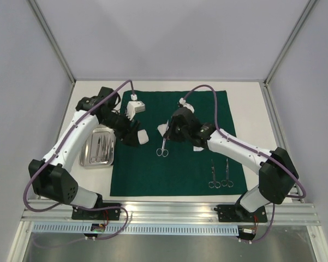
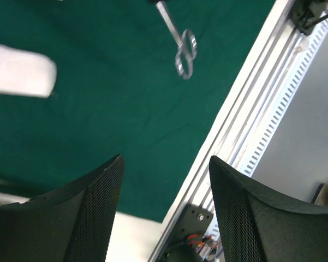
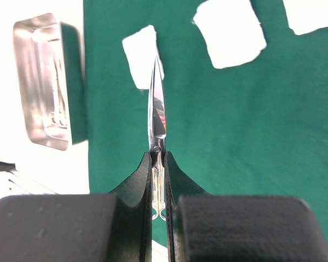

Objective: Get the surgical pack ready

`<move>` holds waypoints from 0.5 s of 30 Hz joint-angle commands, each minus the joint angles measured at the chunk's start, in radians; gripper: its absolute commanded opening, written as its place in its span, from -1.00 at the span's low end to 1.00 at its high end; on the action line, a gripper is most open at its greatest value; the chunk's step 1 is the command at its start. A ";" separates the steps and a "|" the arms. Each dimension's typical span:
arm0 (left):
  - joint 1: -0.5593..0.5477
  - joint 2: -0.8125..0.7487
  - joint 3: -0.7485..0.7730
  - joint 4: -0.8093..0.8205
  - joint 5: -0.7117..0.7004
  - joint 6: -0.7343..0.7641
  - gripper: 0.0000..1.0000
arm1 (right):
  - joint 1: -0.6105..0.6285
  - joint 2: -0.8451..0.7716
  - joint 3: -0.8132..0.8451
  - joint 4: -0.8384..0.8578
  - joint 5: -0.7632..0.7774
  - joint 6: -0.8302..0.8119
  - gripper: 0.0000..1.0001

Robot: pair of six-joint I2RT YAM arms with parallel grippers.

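Note:
The dark green drape (image 1: 169,164) lies flat in the middle of the table. My right gripper (image 3: 157,159) is shut on a pair of metal scissors (image 3: 156,109), held by the shanks with the blades pointing ahead; from above, the scissors (image 1: 162,146) hang over the drape beside the right gripper (image 1: 168,132). My left gripper (image 2: 166,164) is open over the drape's left part with nothing between its fingers. From above, the left gripper (image 1: 134,135) sits next to a white gauze pad (image 1: 144,136). The steel tray (image 1: 86,155) rests left of the drape and holds instruments.
More gauze pads (image 1: 135,107) (image 1: 199,147) lie on the drape, and two further instruments (image 1: 214,178) (image 1: 227,176) lie near its front right. An aluminium rail (image 1: 169,210) runs along the near edge. Grey walls enclose the table.

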 commanded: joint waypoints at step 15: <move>-0.240 0.195 -0.005 0.236 -0.040 -0.185 0.41 | 0.025 0.018 0.012 0.152 -0.002 0.122 -0.99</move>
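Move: The ring handles of the held scissors hang about 11 cm to the left hand's right, 1 cm nearer the base and 9 cm lower; from the right hand gripping the scissors they are some 7 cm back, 2 cm left and 4 cm down. About 19 cm below the left hand lie one gauze (8 cm ahead, 2 cm right), a second gauze (11 ahead, 12 right) and the steel tray (4 ahead, 16 left). The scissors' handles are what the left hand closes in on: with its fingers staying open it travels about 7 cm to the right while sinking some 4 cm, fast at first and then slowing, and stops short of them. The right hand keeps its pinch around the scissors and eases them about 2 cm left and 1 cm up towards the other gripper, rolling slightly. ##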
